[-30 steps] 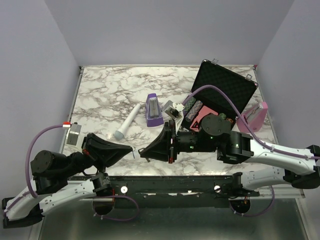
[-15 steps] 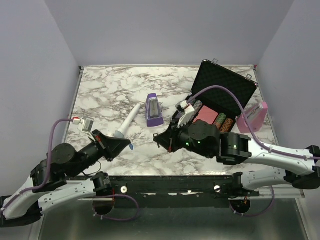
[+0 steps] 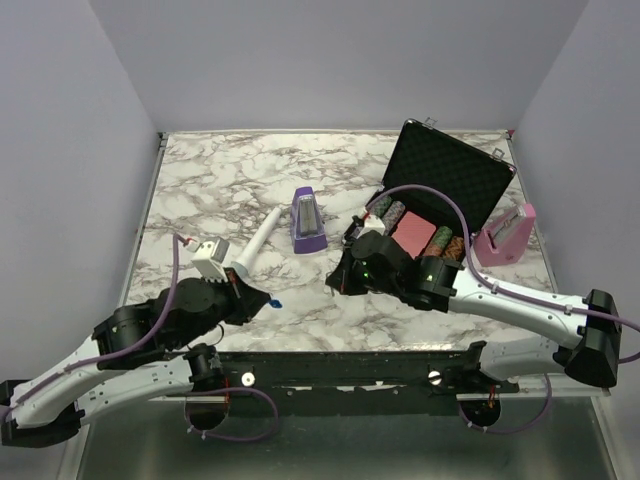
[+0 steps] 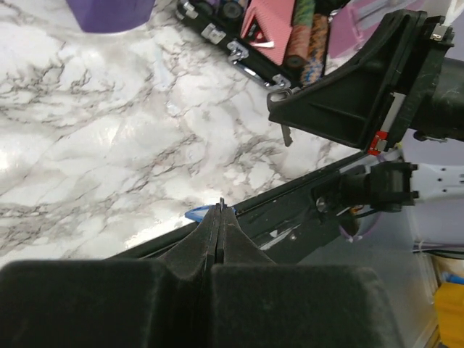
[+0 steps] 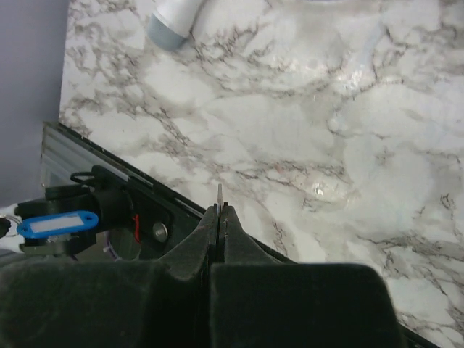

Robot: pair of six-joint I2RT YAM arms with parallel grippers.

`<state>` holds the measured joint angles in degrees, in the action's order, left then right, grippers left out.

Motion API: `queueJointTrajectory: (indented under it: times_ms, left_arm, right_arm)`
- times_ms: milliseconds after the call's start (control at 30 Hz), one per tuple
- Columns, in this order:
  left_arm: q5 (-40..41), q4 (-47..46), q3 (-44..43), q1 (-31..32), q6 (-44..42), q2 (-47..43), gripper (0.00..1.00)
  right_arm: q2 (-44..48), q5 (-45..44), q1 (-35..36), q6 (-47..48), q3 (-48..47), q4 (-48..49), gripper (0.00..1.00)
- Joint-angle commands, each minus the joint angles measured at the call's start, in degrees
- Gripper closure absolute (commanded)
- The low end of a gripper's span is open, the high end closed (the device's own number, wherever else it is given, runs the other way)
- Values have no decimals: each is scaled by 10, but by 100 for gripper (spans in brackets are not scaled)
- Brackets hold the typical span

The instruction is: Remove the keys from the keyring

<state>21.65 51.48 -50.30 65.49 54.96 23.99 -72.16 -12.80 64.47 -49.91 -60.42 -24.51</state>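
Note:
My right gripper (image 5: 220, 209) is shut on a thin silver key (image 5: 220, 193) whose blade sticks out past the tips. In the left wrist view that key (image 4: 286, 135) hangs from the right gripper (image 4: 279, 109). My left gripper (image 4: 220, 210) is shut on a thin metal piece of the keyring, and a blue tag (image 4: 194, 214) hangs just behind its tips. From above, the left gripper (image 3: 266, 298) with the blue tag (image 3: 275, 303) sits near the table's front edge. The right gripper (image 3: 335, 283) is a short gap to its right, apart from it.
A purple metronome (image 3: 307, 221) and a white pen-like stick (image 3: 256, 245) lie behind the grippers. An open black case (image 3: 450, 185) with chip stacks and a pink object (image 3: 505, 235) stand at the right. The table's front rail (image 3: 330, 362) runs right below both grippers.
The grippers were tip to tip a second ago. The right gripper has drawn back to the right with the key, and both arms have swung round while the left keeps the tagged ring.

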Motion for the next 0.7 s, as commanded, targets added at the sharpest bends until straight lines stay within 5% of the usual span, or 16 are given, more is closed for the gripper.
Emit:
queueJointTrajectory:
  times_ms: [0, 300, 667]
  left_arm:
    - [-19, 21, 32, 1, 23, 31, 100]
    - [-88, -52, 61, -31, -14, 135, 100]
    - [-278, -148, 100, -205, -130, 234, 100]
  right_arm:
    - [26, 70, -10, -33, 64, 59, 99]
    - [34, 91, -21, -33, 152, 151, 99]
    - [-48, 112, -28, 2, 138, 177, 99]
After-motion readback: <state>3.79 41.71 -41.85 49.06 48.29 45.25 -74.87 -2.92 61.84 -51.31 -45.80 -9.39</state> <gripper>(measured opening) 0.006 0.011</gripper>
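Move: The bare tabletop where the keyring with its blue tag is headed lies roughly 22 cm below the left hand, some 4 cm ahead and 4 cm to its right; the key in the other gripper is about 14 cm to its right, 4 cm ahead and 5 cm lower. For the right hand, the table spot is about 17 cm straight below and 1 cm back, with the purple stand some 28 cm ahead and 8 cm left, and the chip case about 22 cm ahead and 25 cm right. The keyring, still pinched by its ring, is brought down some 11 cm towards the table by the left hand, which drifts about 4 cm right, then forward late on, as its fingers tip some 20 degrees steeper. The key stays gripped while the right hand sinks about 8 cm, easing back a couple of centimetres early on. Both grippers stay shut. ##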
